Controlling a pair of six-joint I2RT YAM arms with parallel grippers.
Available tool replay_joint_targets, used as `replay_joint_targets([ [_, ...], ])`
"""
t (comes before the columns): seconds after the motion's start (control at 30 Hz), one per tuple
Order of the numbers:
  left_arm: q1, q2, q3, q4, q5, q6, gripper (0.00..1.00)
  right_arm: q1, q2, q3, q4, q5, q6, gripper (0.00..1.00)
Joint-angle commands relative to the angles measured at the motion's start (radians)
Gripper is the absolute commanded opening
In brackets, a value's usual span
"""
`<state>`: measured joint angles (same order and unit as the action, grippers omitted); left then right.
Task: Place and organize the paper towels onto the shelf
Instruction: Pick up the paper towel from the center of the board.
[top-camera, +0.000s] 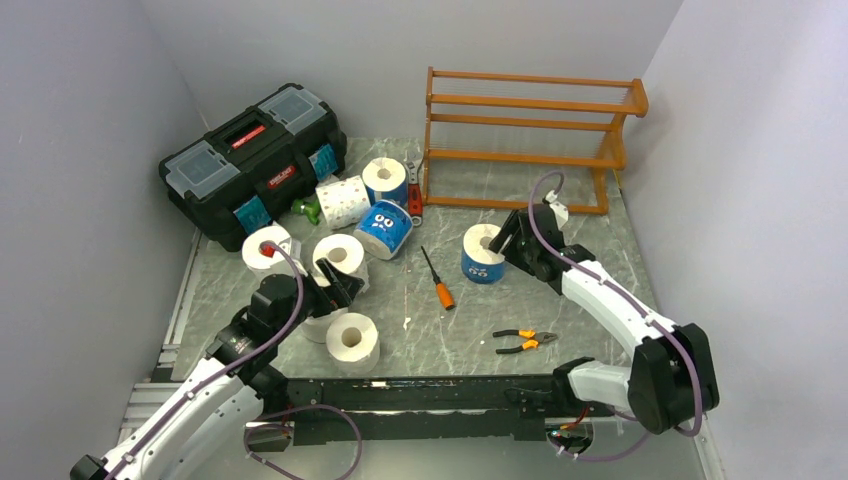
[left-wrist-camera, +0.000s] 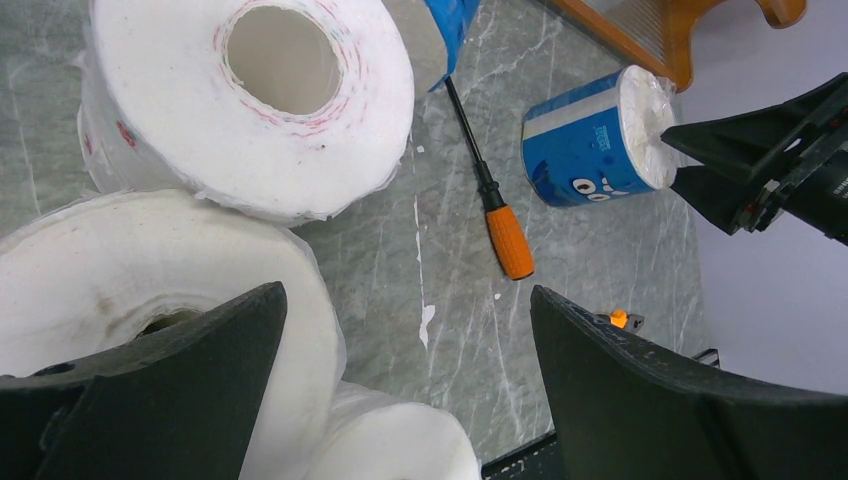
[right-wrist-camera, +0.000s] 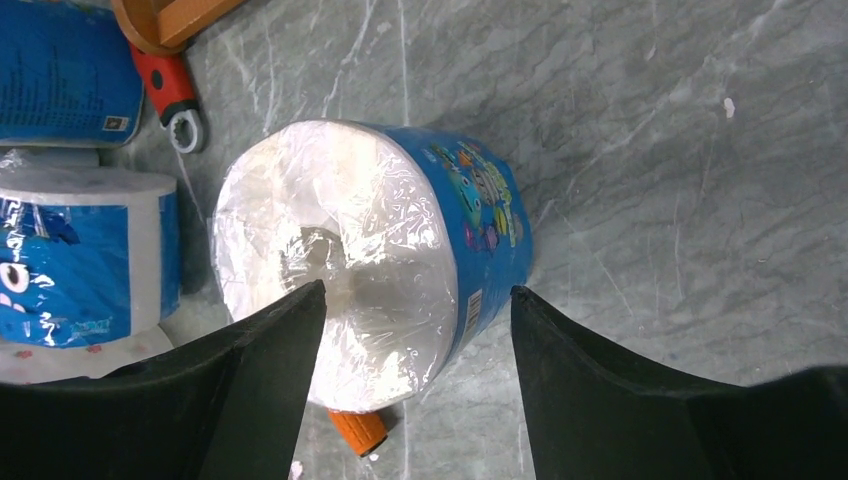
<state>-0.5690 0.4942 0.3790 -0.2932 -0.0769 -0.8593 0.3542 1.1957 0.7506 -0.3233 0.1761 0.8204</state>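
Observation:
The orange-brown shelf stands at the back right with bare tiers. An upright blue-wrapped paper towel sits in front of it. My right gripper is open and straddles that roll's edge, one finger over its top and one outside its wall, a gap showing. Two more blue rolls and a patterned white one lie mid-table. My left gripper is open wide above a cluster of white rolls and holds nothing.
A black toolbox fills the back left. An orange-handled screwdriver lies between the two arms and pliers lie near the front. A red-handled tool rests by the shelf's left foot. Another white roll stands beside the toolbox.

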Motion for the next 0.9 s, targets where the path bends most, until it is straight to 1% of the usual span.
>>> replay_joint_targets([
  [0.0,-0.001,0.002,-0.019,-0.032,0.016,-0.009,0.99,-0.004,0.026,0.004,0.054,-0.003,-0.005,0.69],
  [0.2,-0.001,-0.019,-0.009,-0.061,-0.003,-0.001,0.99,-0.007,0.061,0.016,0.057,0.009,-0.01,0.66],
  [0.4,0.0,-0.05,0.049,-0.17,-0.106,0.043,0.99,-0.008,0.086,0.013,0.066,0.01,-0.014,0.6],
  [0.6,-0.002,-0.102,0.065,-0.205,-0.164,0.062,0.99,-0.008,0.087,0.02,0.055,0.01,-0.013,0.5],
  [0.87,-0.001,-0.098,0.06,-0.203,-0.155,0.049,0.99,-0.007,0.067,0.047,0.013,0.013,-0.016,0.37],
])
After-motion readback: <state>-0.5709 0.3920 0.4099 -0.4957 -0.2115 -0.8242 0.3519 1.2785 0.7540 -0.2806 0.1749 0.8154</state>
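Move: From the right hand, the middle of the paper towel at the board's center lies about 4 cm left, 1 cm ahead and 5 cm below, the fingers being over its right-hand wall. The screwdriver is some 14 cm left and 2 cm back, the pliers 15 cm back and 5 cm right, and the shelf's front rail 15 cm ahead and 3 cm right. For the left hand, the paper towel is about 10 cm ahead, 28 cm right and 8 cm lower. Down about 2 cm and slightly forward, the right hand settles its part-open fingers astride the near right wall of the center paper towel, one at the core hole and one outside. They keep narrowing and pinch the wall between them as the hand comes to a stop. The empty, open left hand swings about 3.5 cm left, away from that roll. ##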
